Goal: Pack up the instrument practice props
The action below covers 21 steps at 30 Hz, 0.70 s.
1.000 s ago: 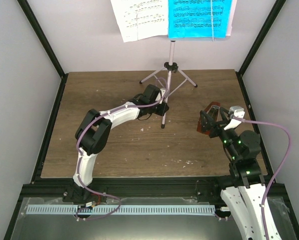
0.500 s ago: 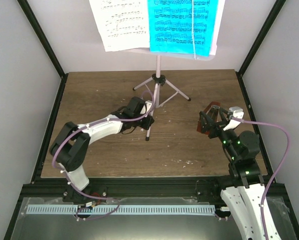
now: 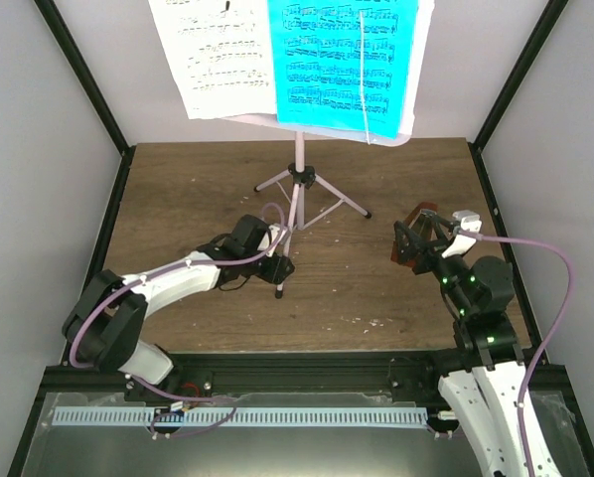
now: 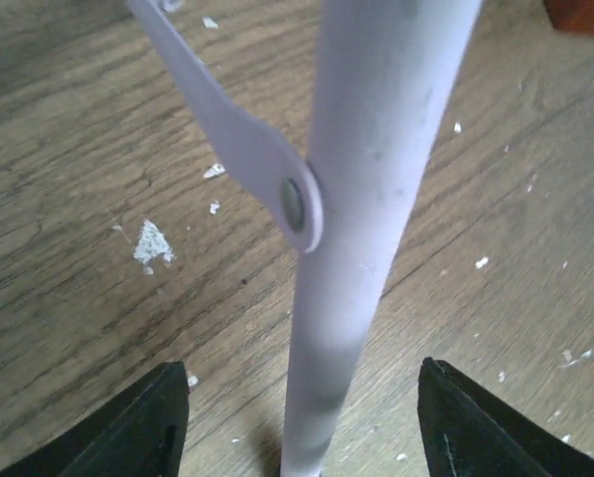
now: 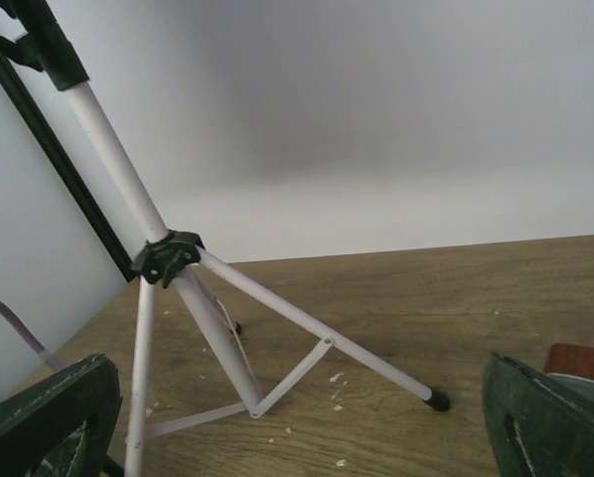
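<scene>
The pale pink music stand [image 3: 299, 159] stands on its tripod at the back middle of the table. A white music sheet [image 3: 213, 60] and a cyan one [image 3: 337, 60] rest on its desk. My left gripper [image 3: 280, 268] is open around the stand's near leg [image 4: 367, 199], with a gap on each side of the tube. My right gripper [image 3: 416, 243] hangs open at the right, apart from the stand, whose hub [image 5: 168, 256] shows in the right wrist view. The brown metronome [image 3: 423, 211] sits just beyond the right fingers; only a corner [image 5: 580, 360] shows in that view.
Black frame posts [image 3: 88, 79] and pale walls close in the table on the left, back and right. White flecks [image 3: 371, 321] dot the wooden top [image 3: 178, 189]. The stand's far-right foot [image 5: 436, 400] rests near the right gripper.
The stand has slid left and toward me, carried by the left arm. The left jaws, shut on the near leg before, now stand apart from it. The right arm has not moved.
</scene>
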### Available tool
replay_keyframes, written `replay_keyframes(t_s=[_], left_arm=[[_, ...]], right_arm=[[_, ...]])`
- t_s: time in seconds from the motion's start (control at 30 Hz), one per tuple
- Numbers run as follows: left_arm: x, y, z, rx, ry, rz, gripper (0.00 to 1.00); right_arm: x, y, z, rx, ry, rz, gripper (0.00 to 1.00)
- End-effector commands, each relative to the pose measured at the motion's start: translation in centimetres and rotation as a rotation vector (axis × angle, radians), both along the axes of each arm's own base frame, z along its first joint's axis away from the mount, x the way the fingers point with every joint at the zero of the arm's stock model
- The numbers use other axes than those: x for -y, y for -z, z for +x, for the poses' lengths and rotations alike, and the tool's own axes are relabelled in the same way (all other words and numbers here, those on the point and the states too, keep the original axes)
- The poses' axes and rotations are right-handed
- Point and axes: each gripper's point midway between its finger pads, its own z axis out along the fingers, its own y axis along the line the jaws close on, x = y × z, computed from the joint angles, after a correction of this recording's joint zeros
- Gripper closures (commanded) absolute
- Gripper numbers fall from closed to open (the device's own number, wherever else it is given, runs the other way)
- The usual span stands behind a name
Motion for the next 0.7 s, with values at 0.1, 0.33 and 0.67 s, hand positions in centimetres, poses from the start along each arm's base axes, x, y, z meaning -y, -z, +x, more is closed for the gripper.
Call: replay_keyframes(t_s=[0.1,0.33,0.67], left_arm=[[-2.8,-6.9,1.7,0.208,-0.153,-0.018,0.27],[-4.8,-20.2,0.3,0.509,-0.143,-0.197,0.11],[-6.1,-33.3,-1.7,0.86,-0.123,-0.4,0.08]], right_arm=[[-1.4,-5.2,-2.2,0.056,-0.109,0.036,0.0],[-5.5,-9.9,-5.4,0.073,-0.409,0.055,0.0],[-8.0,-16.6,-6.3,0.075,-0.633,0.198,0.03]])
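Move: The left hand hangs low astride the music stand's near leg; the stand's pole rises about 14 cm ahead and 5 cm to its right. The blue music sheet is some 50 cm above this hand, 15 cm ahead and 11 cm right, the metronome 11 cm ahead and 37 cm right. From the right hand, the pole is roughly 16 cm ahead and 28 cm left, and the metronome 13 cm ahead, 6 cm right and below. The left hand, its fingers already loose around the leg, opens them almost fully and comes up off it, climbing fast by some 32 cm and drifting about 5 cm left while the wrist tips up from steeply down to nearly level, beside the stand. The open right hand rises about 13 cm, draws back a little and swings left, turning counter-clockwise to face the stand and its sheets. ##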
